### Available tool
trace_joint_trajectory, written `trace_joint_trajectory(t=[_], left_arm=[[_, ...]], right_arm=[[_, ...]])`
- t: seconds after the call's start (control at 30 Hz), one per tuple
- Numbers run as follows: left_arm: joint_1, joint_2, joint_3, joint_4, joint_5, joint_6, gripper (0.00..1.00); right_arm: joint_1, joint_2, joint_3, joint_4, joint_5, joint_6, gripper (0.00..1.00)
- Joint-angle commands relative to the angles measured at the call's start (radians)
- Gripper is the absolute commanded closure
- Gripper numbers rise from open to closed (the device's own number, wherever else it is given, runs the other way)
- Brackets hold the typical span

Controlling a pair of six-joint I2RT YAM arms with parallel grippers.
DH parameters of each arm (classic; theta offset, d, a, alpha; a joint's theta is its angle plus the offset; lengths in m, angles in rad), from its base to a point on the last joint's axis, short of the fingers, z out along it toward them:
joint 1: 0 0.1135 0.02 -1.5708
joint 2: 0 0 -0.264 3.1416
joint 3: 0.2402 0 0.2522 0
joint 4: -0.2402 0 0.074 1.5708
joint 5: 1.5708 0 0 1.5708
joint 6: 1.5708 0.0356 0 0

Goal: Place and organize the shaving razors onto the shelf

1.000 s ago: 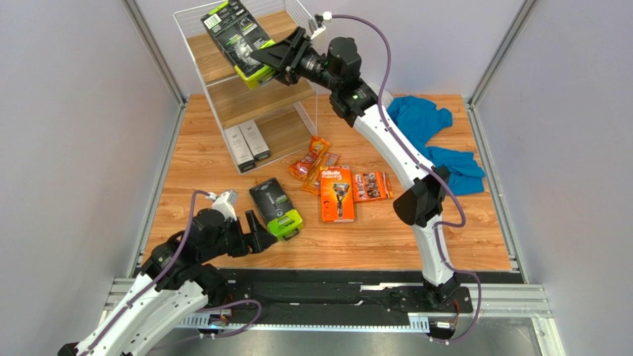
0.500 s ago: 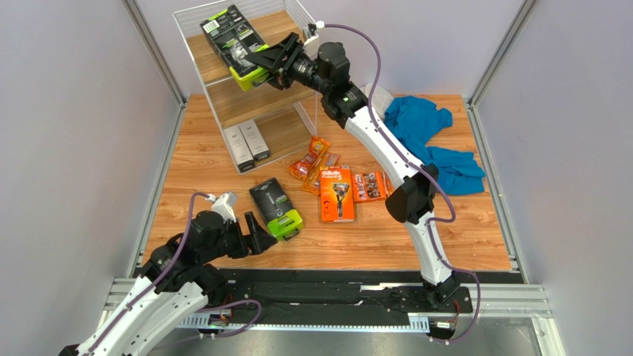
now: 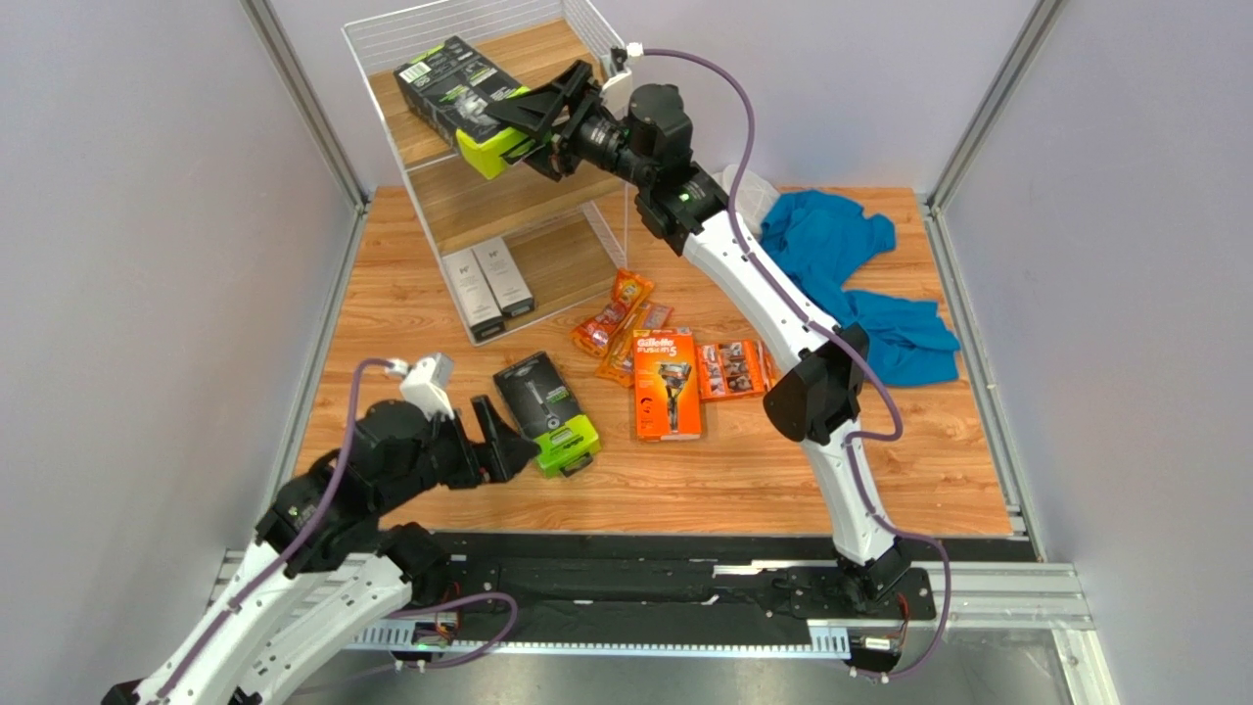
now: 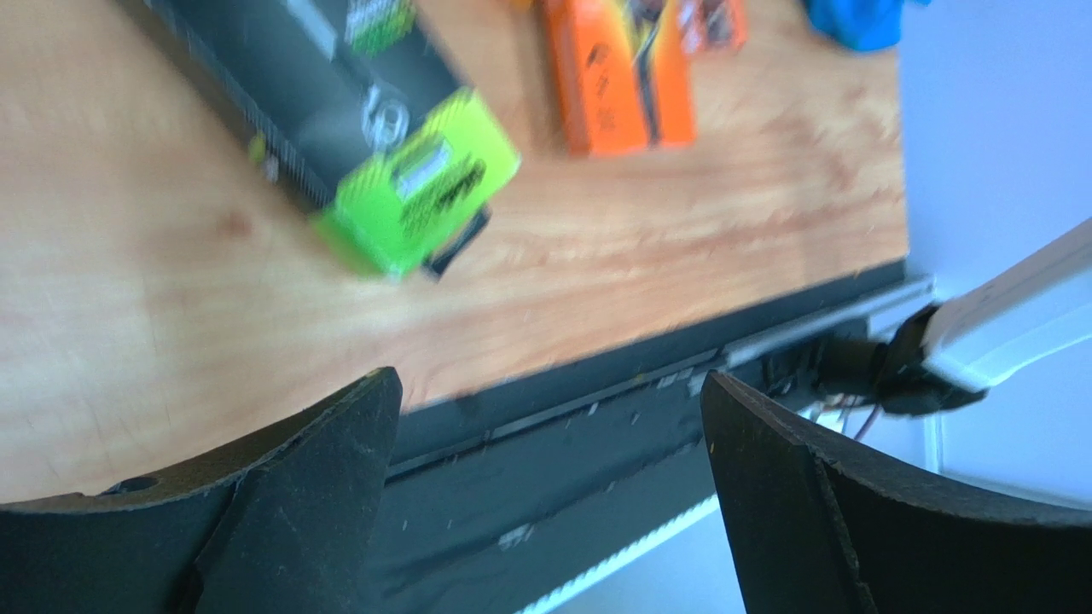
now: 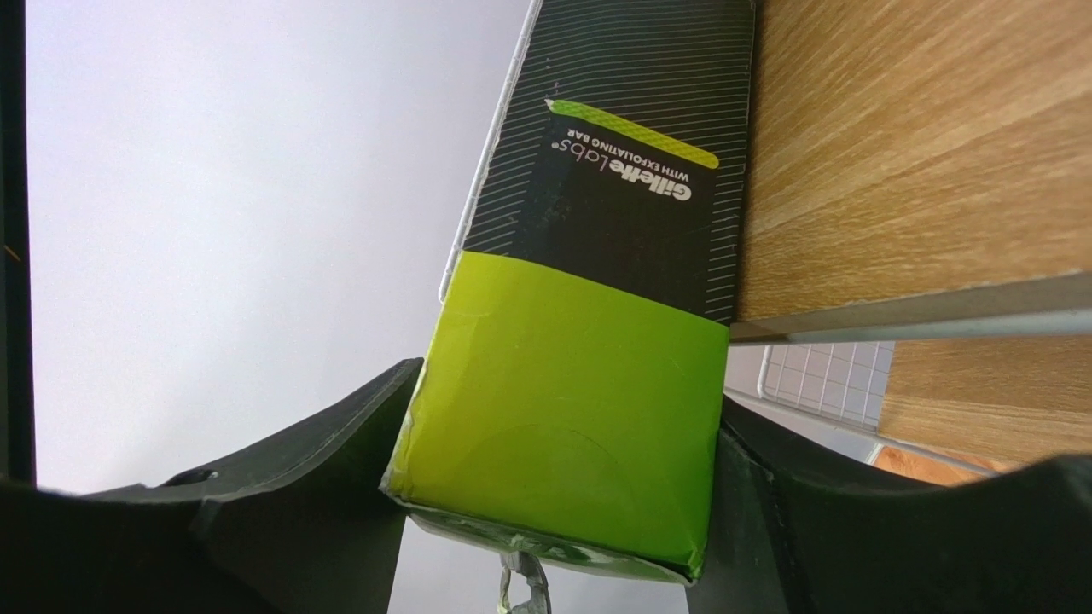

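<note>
A black razor pack with a lime-green end [image 3: 453, 91] [image 5: 603, 192] lies partly on the top tier of the white wire shelf [image 3: 508, 206]. Its green end hangs over the shelf's edge, and my right gripper [image 3: 515, 129] [image 5: 564, 473] has both fingers against its sides. A second black and green pack [image 3: 547, 414] [image 4: 372, 141] lies flat on the table. My left gripper [image 3: 497, 441] [image 4: 549, 384] hovers just left of it, open and empty. One orange Gillette box [image 3: 665, 382] [image 3: 736, 367] and small orange blister packs [image 3: 618, 320] lie mid-table.
Two slim grey-white boxes [image 3: 488, 287] stand on the shelf's bottom tier. A blue cloth [image 3: 861, 279] lies at the right of the table. The black rail of the arm bases [image 4: 538, 461] runs along the near edge.
My right gripper lowered the black and green pack flatter onto the top tier. My left arm rose slightly.
</note>
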Motion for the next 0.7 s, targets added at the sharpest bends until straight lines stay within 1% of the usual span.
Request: trace_joint_trajectory(t=[0.0,0.03,0.07,0.1,0.13,0.2,0.23,0.3,0.33,0.37,0.4,0.43,0.5,0.53,0.57,0.63,0.67], left_arm=[[0.002,0.136,0.247,0.119,-0.106,0.166,0.05],[0.002,0.223,0.358,0.123,-0.117,0.191,0.06],[0.002,0.271,0.418,0.122,-0.132,0.247,0.07],[0.002,0.364,0.480,0.117,-0.142,0.275,0.08],[0.002,0.407,0.593,0.119,-0.152,0.303,0.09],[0.011,0.520,0.699,0.116,-0.183,0.372,0.10],[0.018,0.552,0.791,0.128,-0.182,0.392,0.12],[0.057,0.639,0.865,0.142,-0.151,0.436,0.16],[0.074,0.667,0.929,0.142,-0.133,0.448,0.22],[0.106,0.696,0.960,0.137,-0.102,0.462,0.27],[0.119,0.743,0.985,0.136,-0.096,0.465,0.36],[0.131,0.763,1.015,0.137,-0.093,0.465,0.55],[0.172,0.797,1.020,0.183,-0.041,0.456,0.60],[0.185,0.805,1.017,0.201,-0.021,0.441,0.70],[0.205,0.811,1.014,0.220,0.022,0.433,0.76],[0.214,0.828,1.016,0.257,0.042,0.426,0.86],[0.219,0.833,1.014,0.266,0.047,0.423,0.87]], right_arm=[[0.009,-0.085,-0.021,0.049,0.000,-0.004,0.31],[0.008,-0.090,-0.029,0.052,-0.002,-0.004,0.31],[0.008,-0.093,-0.036,0.054,-0.003,-0.005,0.31],[0.008,-0.100,-0.047,0.055,-0.003,-0.005,0.31],[0.008,-0.102,-0.050,0.055,-0.007,-0.007,0.31],[0.006,-0.104,-0.050,0.055,-0.008,-0.001,0.30],[0.005,-0.102,-0.046,0.054,-0.017,0.002,0.30],[0.000,-0.102,-0.042,0.048,-0.025,0.007,0.30],[-0.004,-0.104,-0.047,0.048,-0.034,0.010,0.30],[-0.006,-0.107,-0.049,0.051,-0.037,0.013,0.30],[-0.007,-0.110,-0.053,0.052,-0.039,0.014,0.30],[-0.009,-0.113,-0.056,0.052,-0.040,0.013,0.30],[-0.014,-0.117,-0.058,0.054,-0.042,0.014,0.30],[-0.014,-0.117,-0.056,0.055,-0.045,0.014,0.30],[-0.017,-0.117,-0.058,0.054,-0.048,0.018,0.30],[-0.018,-0.116,-0.058,0.055,-0.059,0.021,0.30],[-0.021,-0.116,-0.062,0.054,-0.060,0.021,0.30]])
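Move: The black-and-green razor box lies on the top shelf, its green end sticking out in front. Its middle is some 36 cm ahead of my left hand, 4 cm left and 26 cm above. The second black-and-green box lies on the table 14 cm ahead, 3 cm right and 16 cm below my left hand. From my right hand, whose open fingers straddle the green end, the razor box's middle is about 6 cm ahead and 7 cm left, nearly level. I swing my empty left hand up fast from near the table, some 25 cm, and forward nearly 20 cm towards the green end of the razor box, levelling off for the last stretch. On the way my fingers tip up about 30 degrees to point nearly level, and close almost shut. My right hand stays around the box's green end, its opening unchanged. ##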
